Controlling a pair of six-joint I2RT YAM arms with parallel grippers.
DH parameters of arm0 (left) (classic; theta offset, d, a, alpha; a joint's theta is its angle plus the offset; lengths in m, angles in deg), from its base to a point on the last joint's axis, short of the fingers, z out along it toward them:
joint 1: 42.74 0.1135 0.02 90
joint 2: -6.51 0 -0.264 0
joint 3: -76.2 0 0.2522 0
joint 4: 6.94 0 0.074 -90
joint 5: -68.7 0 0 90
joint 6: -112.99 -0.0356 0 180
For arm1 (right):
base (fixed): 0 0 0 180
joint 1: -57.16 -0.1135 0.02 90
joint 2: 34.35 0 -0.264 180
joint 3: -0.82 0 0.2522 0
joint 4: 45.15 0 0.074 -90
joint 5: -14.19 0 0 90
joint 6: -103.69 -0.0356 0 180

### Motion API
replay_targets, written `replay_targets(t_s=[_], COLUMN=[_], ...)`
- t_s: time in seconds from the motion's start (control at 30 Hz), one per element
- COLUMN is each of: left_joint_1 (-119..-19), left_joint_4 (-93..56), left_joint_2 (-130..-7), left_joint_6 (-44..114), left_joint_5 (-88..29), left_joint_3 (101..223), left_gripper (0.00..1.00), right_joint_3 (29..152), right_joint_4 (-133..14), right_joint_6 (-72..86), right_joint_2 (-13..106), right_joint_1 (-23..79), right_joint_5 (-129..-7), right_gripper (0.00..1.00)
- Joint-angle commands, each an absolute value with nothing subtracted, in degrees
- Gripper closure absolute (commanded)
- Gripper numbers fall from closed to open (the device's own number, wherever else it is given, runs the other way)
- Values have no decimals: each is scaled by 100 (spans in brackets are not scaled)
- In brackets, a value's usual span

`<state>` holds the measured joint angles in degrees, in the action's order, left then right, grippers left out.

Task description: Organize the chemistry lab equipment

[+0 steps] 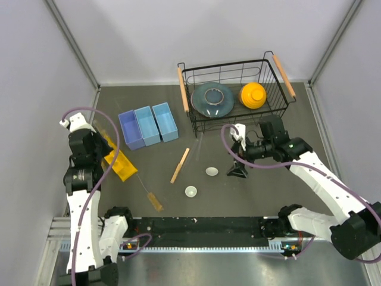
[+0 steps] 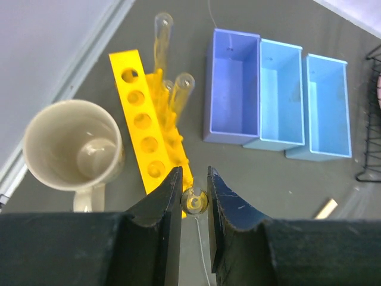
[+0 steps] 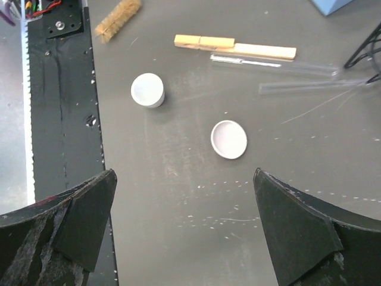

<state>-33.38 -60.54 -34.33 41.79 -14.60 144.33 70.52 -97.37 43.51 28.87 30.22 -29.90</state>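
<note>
In the left wrist view my left gripper (image 2: 194, 176) is shut on a clear test tube (image 2: 194, 201), seen end-on beside the yellow tube rack (image 2: 143, 122). Two more clear tubes (image 2: 180, 90) stand in that rack. My right gripper (image 3: 183, 179) hangs open over bare table with nothing between its fingers. Just beyond it lie two small white dishes (image 3: 228, 139) (image 3: 147, 90). Farther off are a tan wooden stick (image 3: 235, 47), two clear rods (image 3: 280, 64) and the amber brush (image 3: 118, 19). From above, the stick (image 1: 180, 165) lies mid-table and the brush (image 1: 153, 199) near the front edge.
Three blue bins (image 1: 147, 125) stand side by side behind the rack. A black wire basket (image 1: 280, 104) at the back right holds a blue-grey plate (image 1: 212, 99) and a yellow bowl (image 1: 253, 95). A cream mug (image 2: 71, 146) sits left of the rack.
</note>
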Motion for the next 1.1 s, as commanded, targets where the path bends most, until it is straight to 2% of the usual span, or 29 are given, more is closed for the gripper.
replay_targets(t_s=[0.0, 0.5, 1.07], left_joint_1=[-3334, -3342, -3342], left_joint_4=[-5182, -4312, -4153], left_joint_2=[-3743, -4411, -4789], left_joint_6=[3767, 3353, 3503], left_joint_5=[-927, -856, -1015], left_joint_3=[14551, 14244, 14024], left_gripper=[91, 91, 90], right_joint_3=[6512, 6257, 6274], right_joint_4=[-9029, -9038, -9029], right_joint_6=[4480, 4709, 4700], right_joint_2=[2577, 2278, 2401], right_joint_1=[3263, 3413, 3404], right_joint_5=[-2300, -2167, -2123], right_gripper=[1, 1, 1])
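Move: The left hand already holds a test tube, its round end up towards the wrist. The yellow rack it goes for has its middle about 8 cm ahead, 3 cm left and some 14 cm below; the tubes already on it stand about 15 cm ahead and 5 cm left. The mug lies roughly 5 cm ahead and 13 cm left, the purple bin some 19 cm ahead and 6 cm right. From the empty right hand, the rack is about 9 cm ahead and 44 cm left. Keeping the test tube pinched between shut fingers, the left hand carries it forward about 6 cm and some 3 cm left, from the rack's near end up over its peg side, towards the tubes already there. It travels nearly level at first, then slows and sinks about 3 cm, having rolled some 10 degrees with its left side rising. ##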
